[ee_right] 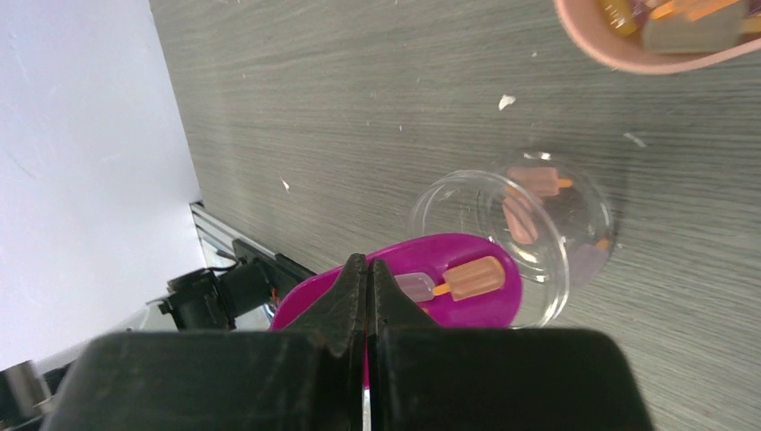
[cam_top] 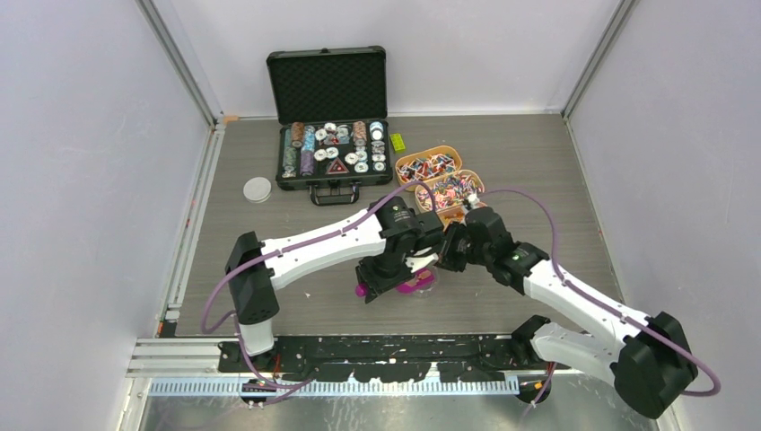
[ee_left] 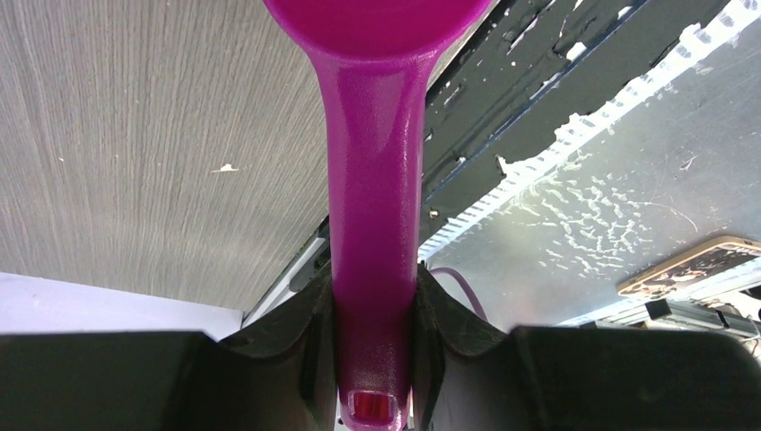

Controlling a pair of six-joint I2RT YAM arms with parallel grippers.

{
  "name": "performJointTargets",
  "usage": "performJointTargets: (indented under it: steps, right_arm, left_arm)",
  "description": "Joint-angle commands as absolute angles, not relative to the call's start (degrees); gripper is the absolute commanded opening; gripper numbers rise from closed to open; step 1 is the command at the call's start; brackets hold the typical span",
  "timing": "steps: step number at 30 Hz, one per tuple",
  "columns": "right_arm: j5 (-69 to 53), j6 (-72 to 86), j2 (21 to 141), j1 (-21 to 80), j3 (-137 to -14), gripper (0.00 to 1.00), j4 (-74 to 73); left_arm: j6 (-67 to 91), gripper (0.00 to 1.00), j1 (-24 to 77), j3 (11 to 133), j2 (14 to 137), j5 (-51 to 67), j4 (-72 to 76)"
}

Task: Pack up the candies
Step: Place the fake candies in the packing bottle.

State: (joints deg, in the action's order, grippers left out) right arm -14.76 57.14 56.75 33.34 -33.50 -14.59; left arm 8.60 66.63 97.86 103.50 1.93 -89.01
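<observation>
My left gripper [ee_left: 375, 346] is shut on the handle of a magenta scoop [ee_left: 372, 180], well above the table near the front [cam_top: 415, 285]. In the right wrist view the scoop's bowl [ee_right: 485, 310] carries two candies, an orange one [ee_right: 476, 277] and a whitish one [ee_right: 413, 285]. It hangs over the rim of a clear plastic cup [ee_right: 574, 260] that holds a few more candies [ee_right: 520, 215]. My right gripper [ee_right: 368, 274] is shut just above the scoop, with nothing showing between its fingers. Many loose candies fill two orange bowls [cam_top: 429, 167] [cam_top: 449, 190].
An open black case [cam_top: 328, 85] with rows of poker chips stands at the back. A small yellow-green block [cam_top: 397, 142] lies to its right, a white round lid [cam_top: 258, 189] to its left. A pink bowl rim [ee_right: 628, 58] lies beyond the cup.
</observation>
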Motion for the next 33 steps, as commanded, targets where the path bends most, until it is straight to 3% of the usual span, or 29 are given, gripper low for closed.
performJointTargets:
  steps: [1,15,33]
  right_arm:
    - [-8.4,59.6,58.3,38.4,-33.1,0.01,-10.1]
    - [-3.8,61.4,61.3,47.3,-31.2,0.01,-9.0]
    - [-2.1,60.9,61.7,48.4,-31.1,0.01,-9.7]
  left_arm:
    - [8.8,0.00,66.9,100.9,103.4,1.3,-93.8]
    - [9.3,0.00,65.7,102.1,102.2,-0.8,-91.2]
    - [9.8,0.00,63.1,101.9,98.4,-1.6,-84.3]
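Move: The candies lying in the scoop that the left hand holds are about 3 cm back, 3 cm left and 4 cm below the closed right fingertips. The packing bottle stands just under the scoop's lip, some 2 cm back and 2 cm left of those fingertips and 9 cm lower; the orange-candy tray is about 10 cm ahead and 7 cm right. From the left hand, the scooped candies lie roughly 10 cm right, 2 cm ahead and 6 cm down. The candies in the scoop are met by the right hand's shut fingertips, which travel left, down and back by about 3.5 cm each way into the blade, seem to touch the orange pieces, then hold there. The left hand keeps its grip on the handle and eases the scoop some 2 cm forward and 1.5 cm up over the bottle, tilting slightly. ##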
